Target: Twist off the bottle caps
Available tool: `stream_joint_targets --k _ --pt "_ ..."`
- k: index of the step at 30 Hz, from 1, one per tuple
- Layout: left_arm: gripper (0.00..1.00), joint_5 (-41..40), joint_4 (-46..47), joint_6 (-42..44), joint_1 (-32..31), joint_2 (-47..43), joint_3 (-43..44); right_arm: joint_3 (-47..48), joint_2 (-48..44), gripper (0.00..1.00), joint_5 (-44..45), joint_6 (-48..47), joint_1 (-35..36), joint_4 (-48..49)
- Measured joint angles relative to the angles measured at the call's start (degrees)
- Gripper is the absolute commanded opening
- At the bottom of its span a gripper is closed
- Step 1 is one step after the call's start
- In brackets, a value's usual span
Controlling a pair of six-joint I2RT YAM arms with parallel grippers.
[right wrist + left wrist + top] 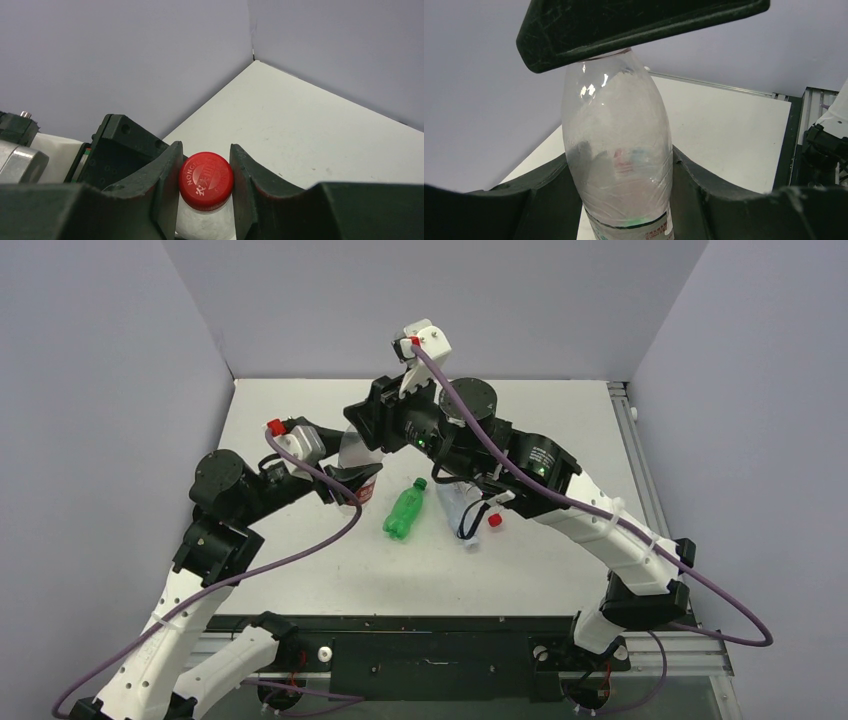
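Observation:
A clear bottle (pixel 616 150) with a red label stands upright, and my left gripper (pixel 619 205) is shut on its body just above the label. Its red bottle cap (pixel 206 180) sits squeezed between the fingers (pixel 165 185) of my right gripper (pixel 206 175), which reaches it from the side. In the top view the bottle (pixel 358 452) is at the table's left centre with the left gripper (pixel 352 486) on it. The right gripper (pixel 374 430) covers its top, so the cap is hidden there.
A green bottle (pixel 404 512) with a green cap (pixel 421 482) lies at the table's middle. To its right lies a clear bottle (pixel 455 502), partly under my right arm, with a red cap (pixel 494 521) beside it. Grey walls enclose the table.

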Motion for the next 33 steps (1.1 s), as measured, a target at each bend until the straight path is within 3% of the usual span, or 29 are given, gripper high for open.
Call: stream_joint_targets --k 7,16,22,24,25,27,29,33 --pt "0.14 4.11 3.61 -6.36 0.0 0.0 0.02 -1.99 -2.75 0.0 -9.38 -3.72 -1.25 1.88" --pt "0.1 18.64 14.99 -22.36 -0.37 0.96 0.81 -4.76 -8.55 0.0 -35.87 -4.85 -5.55 4.72" --pt "0.08 27.19 21.88 -31.15 -0.42 2.21 1.57 -3.89 -9.18 0.0 -45.79 -5.84 -5.9 4.96" --pt "0.08 28.63 23.06 -32.57 -0.42 2.6 1.57 -3.5 -9.18 0.2 -46.53 -6.38 -5.95 4.04" --pt "0.08 28.92 23.3 -32.72 -0.39 2.78 1.57 -3.23 -9.18 0.41 -46.14 -6.64 -5.95 3.48" --pt "0.12 28.87 22.99 -32.41 -0.42 3.1 1.57 -2.89 -9.27 0.73 -43.78 -6.97 -5.68 2.19" --pt "0.16 27.76 20.22 -30.49 -0.37 3.17 1.73 -2.91 -9.73 0.79 -37.16 -7.69 -4.33 1.38" --pt "0.17 21.27 12.39 -21.38 -0.35 2.93 1.79 -4.22 -11.76 0.81 -19.85 -8.41 0.09 1.92"
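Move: The red cap sits upright on the clear bottle, already pinched at the right hand's finger point. From the left hand, which grips the bottle body, the cap is about 8 cm above, 3 cm right and 2 cm ahead. On the table nearly 50 cm below the right hand lie the green bottle, roughly 10 cm ahead and 4 cm right, and the blue bottle, some 10 cm ahead and 17 cm right. The cap and bottle are drawn back some 10 cm and up about 5, still gripped, while the right hand on the cap swings counter-clockwise some 40 degrees and the left on the bottle clockwise nearly 35. Then the right fingers open wide and let go of the cap, both hands easing forward about 3 cm and partly turning back; the left keeps its grip. ##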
